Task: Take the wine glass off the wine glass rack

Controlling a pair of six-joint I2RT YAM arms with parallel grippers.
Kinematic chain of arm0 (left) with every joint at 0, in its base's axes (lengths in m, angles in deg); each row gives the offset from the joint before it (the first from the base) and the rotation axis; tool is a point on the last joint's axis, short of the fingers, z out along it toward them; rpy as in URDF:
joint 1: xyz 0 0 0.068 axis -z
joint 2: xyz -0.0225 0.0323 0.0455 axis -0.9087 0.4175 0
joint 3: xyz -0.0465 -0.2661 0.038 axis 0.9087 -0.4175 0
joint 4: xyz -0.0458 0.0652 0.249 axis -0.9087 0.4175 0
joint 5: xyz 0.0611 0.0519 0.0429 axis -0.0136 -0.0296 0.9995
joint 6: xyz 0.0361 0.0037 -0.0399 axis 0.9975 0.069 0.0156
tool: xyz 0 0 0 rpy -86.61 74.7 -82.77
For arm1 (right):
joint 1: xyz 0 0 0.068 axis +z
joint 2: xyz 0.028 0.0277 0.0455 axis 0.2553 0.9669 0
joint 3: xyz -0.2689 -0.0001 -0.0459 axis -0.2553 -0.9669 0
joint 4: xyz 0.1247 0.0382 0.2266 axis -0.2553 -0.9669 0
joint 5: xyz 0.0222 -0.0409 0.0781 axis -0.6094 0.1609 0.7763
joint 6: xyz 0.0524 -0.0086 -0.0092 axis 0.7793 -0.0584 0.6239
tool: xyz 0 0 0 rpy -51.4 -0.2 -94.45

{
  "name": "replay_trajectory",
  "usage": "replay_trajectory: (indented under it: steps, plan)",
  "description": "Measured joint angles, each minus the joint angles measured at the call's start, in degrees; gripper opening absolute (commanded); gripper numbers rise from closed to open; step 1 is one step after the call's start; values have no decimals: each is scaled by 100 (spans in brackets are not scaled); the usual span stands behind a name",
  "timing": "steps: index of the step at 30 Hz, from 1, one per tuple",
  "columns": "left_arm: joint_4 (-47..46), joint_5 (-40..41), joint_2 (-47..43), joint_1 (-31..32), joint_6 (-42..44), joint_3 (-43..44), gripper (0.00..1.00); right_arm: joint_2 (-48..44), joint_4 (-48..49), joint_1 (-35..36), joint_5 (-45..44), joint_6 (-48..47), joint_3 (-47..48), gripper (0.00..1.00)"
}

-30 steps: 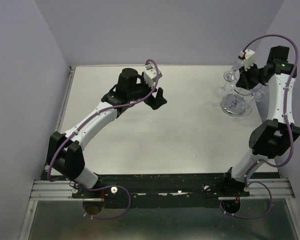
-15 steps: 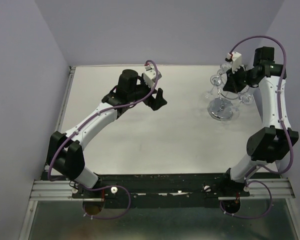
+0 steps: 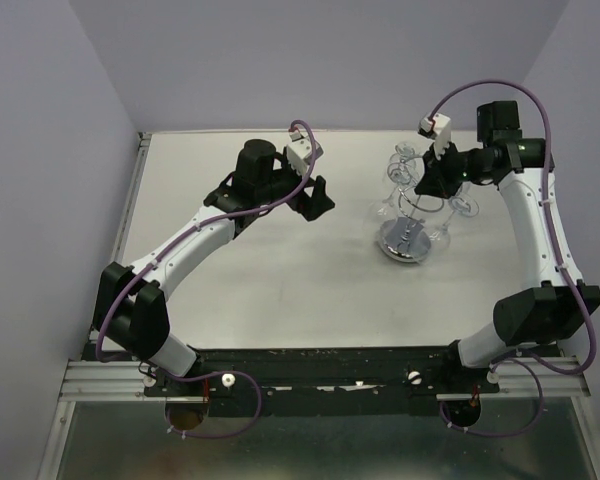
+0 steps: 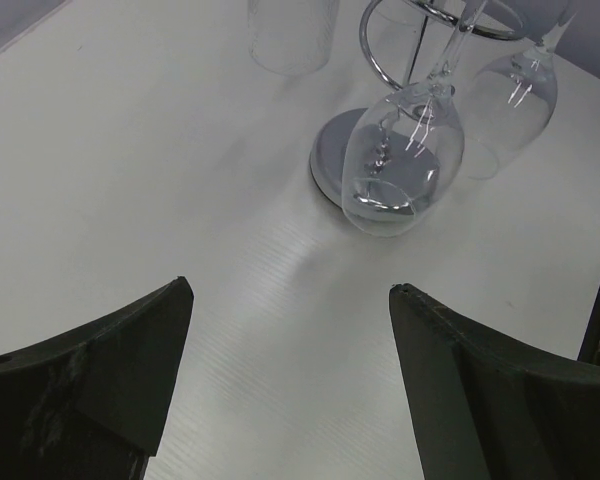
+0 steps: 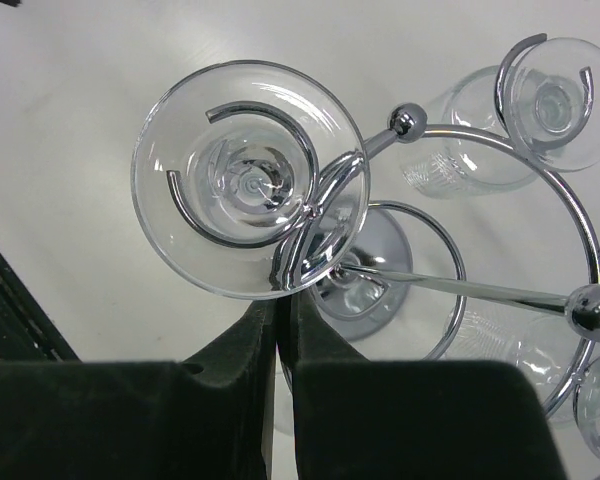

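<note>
The wine glass rack [image 3: 408, 238] is a chrome wire stand with a round mirror base, standing mid-table right of centre. Several clear wine glasses hang upside down from its hooks. My right gripper [image 3: 430, 183] is shut on the rack's wire ring [image 5: 310, 255], just beside the foot of one hanging wine glass [image 5: 250, 180]. My left gripper [image 3: 318, 197] is open and empty, left of the rack and apart from it. In the left wrist view the nearest glass bowl [image 4: 402, 165] hangs over the rack's base [image 4: 332, 158], ahead of the open gripper [image 4: 290, 300].
Other glasses hang on the rack [image 5: 555, 100] [image 4: 510, 100] [image 4: 292, 30]. The white table [image 3: 280, 290] is walled at the back and both sides. The arm bases sit on the black rail [image 3: 320, 370] at the near edge.
My right gripper has moved left across the table with the rack in its grip, so the rack and its glasses went from the far right towards the centre. The left arm has not moved.
</note>
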Motion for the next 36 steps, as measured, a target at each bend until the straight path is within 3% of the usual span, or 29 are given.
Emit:
replay_trajectory:
  steps: [17, 22, 27, 36]
  plan:
    - [-83, -365, -260, 0, 35, -459, 94, -793, -7, 597, 195, 63, -1165, 4]
    - [-142, -525, -391, 28, 55, -691, 95, -1014, 11, 640, 190, 39, -1449, 13]
    - [-160, -577, -426, 109, 157, -796, 95, -1255, 4, 651, 190, -7, -1609, 29]
    - [-149, -586, -525, 225, 415, -798, 95, -1641, 48, 654, 197, 17, -1617, 43]
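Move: My shut right fingers already hold the rack's ring; the open table where the rack goes lies about 4 cm back and 2 cm left of them, some 20 cm down. The rack's middle is 2 cm ahead, 1 cm right and about 12 cm below. The near wine glass hangs 4 cm ahead and 6 cm left, the far glass 9 cm ahead and 3 cm left, middles some 6 cm lower. From my left hand, the near wine glass is about 17 cm right, 3 cm ahead and slightly below. Still pinching the ring, I draw the rack back towards my base, some 7 cm, veering left early on and sinking nearly 3 cm to set it down. Then my right fingers part from the wire while the hand eases up about 2 cm and a little farther back. Meanwhile my open left hand backs off about 5 cm, turning slightly clockwise. ##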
